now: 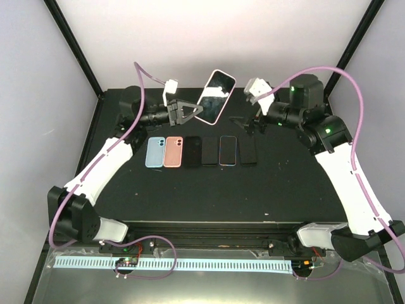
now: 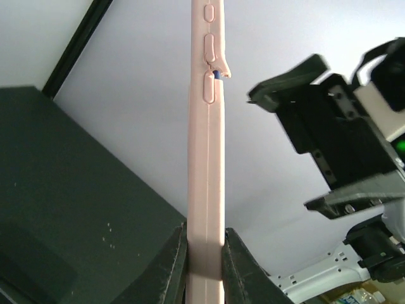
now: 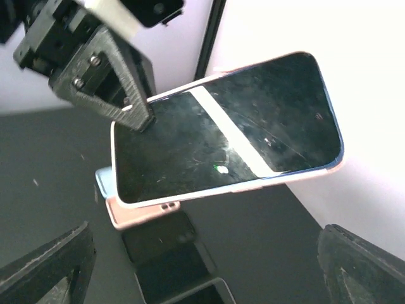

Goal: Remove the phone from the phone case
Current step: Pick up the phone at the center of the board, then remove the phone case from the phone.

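The phone [image 1: 216, 95] has a dark screen and sits in a pale pink phone case [image 2: 205, 158], held in the air over the back of the table. My left gripper [image 1: 189, 113] is shut on its lower end, with the case edge-on between the fingers [image 2: 243, 272]. Near the upper side buttons, the case lip stands off and a bit of blue phone edge [image 2: 217, 75] shows. In the right wrist view the phone [image 3: 228, 133] faces the camera, tilted. My right gripper [image 1: 249, 125] hangs open just right of the phone and touches nothing, its fingers [image 3: 44, 266] spread wide.
A row lies on the black mat [image 1: 190, 190]: a light blue case [image 1: 154, 152], a salmon case [image 1: 173, 152], dark cases [image 1: 192, 152] and a blue-rimmed phone [image 1: 228, 151]. Black frame posts [image 1: 76, 44] rise at the back corners.
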`<control>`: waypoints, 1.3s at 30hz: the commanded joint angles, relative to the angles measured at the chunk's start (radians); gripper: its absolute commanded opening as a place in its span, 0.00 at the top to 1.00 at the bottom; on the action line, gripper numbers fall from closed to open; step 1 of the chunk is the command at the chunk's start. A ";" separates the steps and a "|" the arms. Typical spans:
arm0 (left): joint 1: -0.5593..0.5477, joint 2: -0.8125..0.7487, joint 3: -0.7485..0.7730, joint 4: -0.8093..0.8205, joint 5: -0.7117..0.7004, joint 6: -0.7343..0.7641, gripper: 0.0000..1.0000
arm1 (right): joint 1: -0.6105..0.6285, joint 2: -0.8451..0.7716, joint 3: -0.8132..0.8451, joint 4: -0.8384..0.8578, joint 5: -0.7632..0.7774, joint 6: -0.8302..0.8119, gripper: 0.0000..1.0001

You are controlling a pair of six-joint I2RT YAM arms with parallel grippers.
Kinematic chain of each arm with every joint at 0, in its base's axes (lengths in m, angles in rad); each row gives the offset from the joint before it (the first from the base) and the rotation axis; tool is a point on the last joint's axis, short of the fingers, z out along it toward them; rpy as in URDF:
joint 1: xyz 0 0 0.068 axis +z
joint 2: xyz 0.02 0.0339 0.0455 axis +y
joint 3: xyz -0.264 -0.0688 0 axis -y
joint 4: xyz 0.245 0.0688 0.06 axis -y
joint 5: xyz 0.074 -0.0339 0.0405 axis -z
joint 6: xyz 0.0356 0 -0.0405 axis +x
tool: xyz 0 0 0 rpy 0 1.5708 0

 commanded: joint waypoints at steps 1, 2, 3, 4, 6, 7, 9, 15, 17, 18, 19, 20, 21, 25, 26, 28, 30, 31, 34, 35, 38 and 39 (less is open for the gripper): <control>0.006 -0.081 0.003 0.192 -0.007 -0.052 0.98 | -0.090 0.015 0.018 0.169 -0.294 0.312 0.05; 0.006 -0.089 -0.009 0.223 -0.006 -0.062 0.98 | -0.113 0.018 0.006 0.219 -0.339 0.378 0.06; 0.006 -0.097 -0.017 0.256 -0.003 -0.077 0.98 | -0.132 0.020 -0.016 0.293 -0.382 0.442 0.07; 0.006 -0.102 -0.026 0.289 0.000 -0.097 0.98 | -0.155 0.023 -0.036 0.357 -0.427 0.523 0.08; 0.006 -0.107 -0.039 0.354 -0.001 -0.129 0.99 | -0.183 0.032 -0.080 0.495 -0.511 0.688 0.11; 0.006 -0.107 -0.044 0.377 -0.005 -0.140 0.99 | -0.187 0.038 -0.098 0.562 -0.545 0.767 0.12; 0.004 -0.107 -0.049 0.414 -0.008 -0.155 0.98 | -0.188 0.047 -0.137 0.699 -0.602 0.909 0.14; -0.004 -0.107 -0.073 0.497 -0.005 -0.184 0.98 | -0.187 0.044 -0.292 1.122 -0.623 1.335 0.17; -0.011 -0.107 -0.078 0.492 -0.010 -0.184 0.99 | -0.182 0.044 -0.312 1.171 -0.620 1.374 0.18; -0.015 -0.107 -0.082 0.487 -0.015 -0.182 0.98 | -0.177 0.045 -0.320 1.181 -0.619 1.382 0.19; -0.018 -0.107 -0.086 0.480 -0.020 -0.178 0.98 | -0.171 0.046 -0.326 1.182 -0.616 1.387 0.21; -0.021 -0.107 -0.090 0.475 -0.026 -0.172 0.98 | -0.163 0.048 -0.334 1.189 -0.612 1.398 0.23; -0.023 -0.107 -0.091 0.465 -0.029 -0.167 0.98 | -0.154 0.052 -0.344 1.205 -0.610 1.413 0.25; -0.031 -0.107 -0.078 0.373 -0.047 -0.098 0.99 | -0.132 0.077 -0.362 1.258 -0.599 1.462 0.32; -0.031 -0.107 -0.074 0.346 -0.051 -0.084 0.98 | -0.130 0.082 -0.362 1.265 -0.594 1.474 0.34; -0.033 -0.107 -0.071 0.310 -0.059 -0.068 0.99 | -0.129 0.097 -0.363 1.286 -0.582 1.499 0.37; -0.040 -0.106 -0.073 0.297 -0.061 -0.057 0.98 | -0.128 0.112 -0.363 1.295 -0.570 1.523 0.39; -0.045 -0.104 -0.073 0.291 -0.063 -0.053 0.98 | -0.129 0.120 -0.363 1.301 -0.565 1.530 0.40; -0.059 -0.096 -0.073 0.270 -0.067 -0.037 0.98 | -0.128 0.142 -0.364 1.315 -0.565 1.547 0.45; -0.061 -0.094 -0.073 0.263 -0.069 -0.033 0.98 | -0.129 0.148 -0.365 1.321 -0.562 1.556 0.47; -0.063 -0.088 -0.077 0.256 -0.078 -0.029 0.98 | -0.129 0.159 -0.375 1.352 -0.558 1.590 0.53; -0.063 -0.086 -0.077 0.254 -0.080 -0.028 0.99 | -0.129 0.160 -0.377 1.353 -0.557 1.594 0.55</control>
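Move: The phone in its pink case, still pinched by the left hand, has its middle about 8 cm left of the right hand, 5 cm ahead and 3 cm above; it lies roughly 5 cm right of the left hand, 4 cm ahead and 3 cm above. On the board some 38 cm below the right hand, a blue-rimmed phone lies about 3 cm ahead, straight in line, with a dark case 9 cm to the left of that phone. Left hand draws the phone back and up; right turns 70 degrees, reaching left, up, forward, half-closing around it. ##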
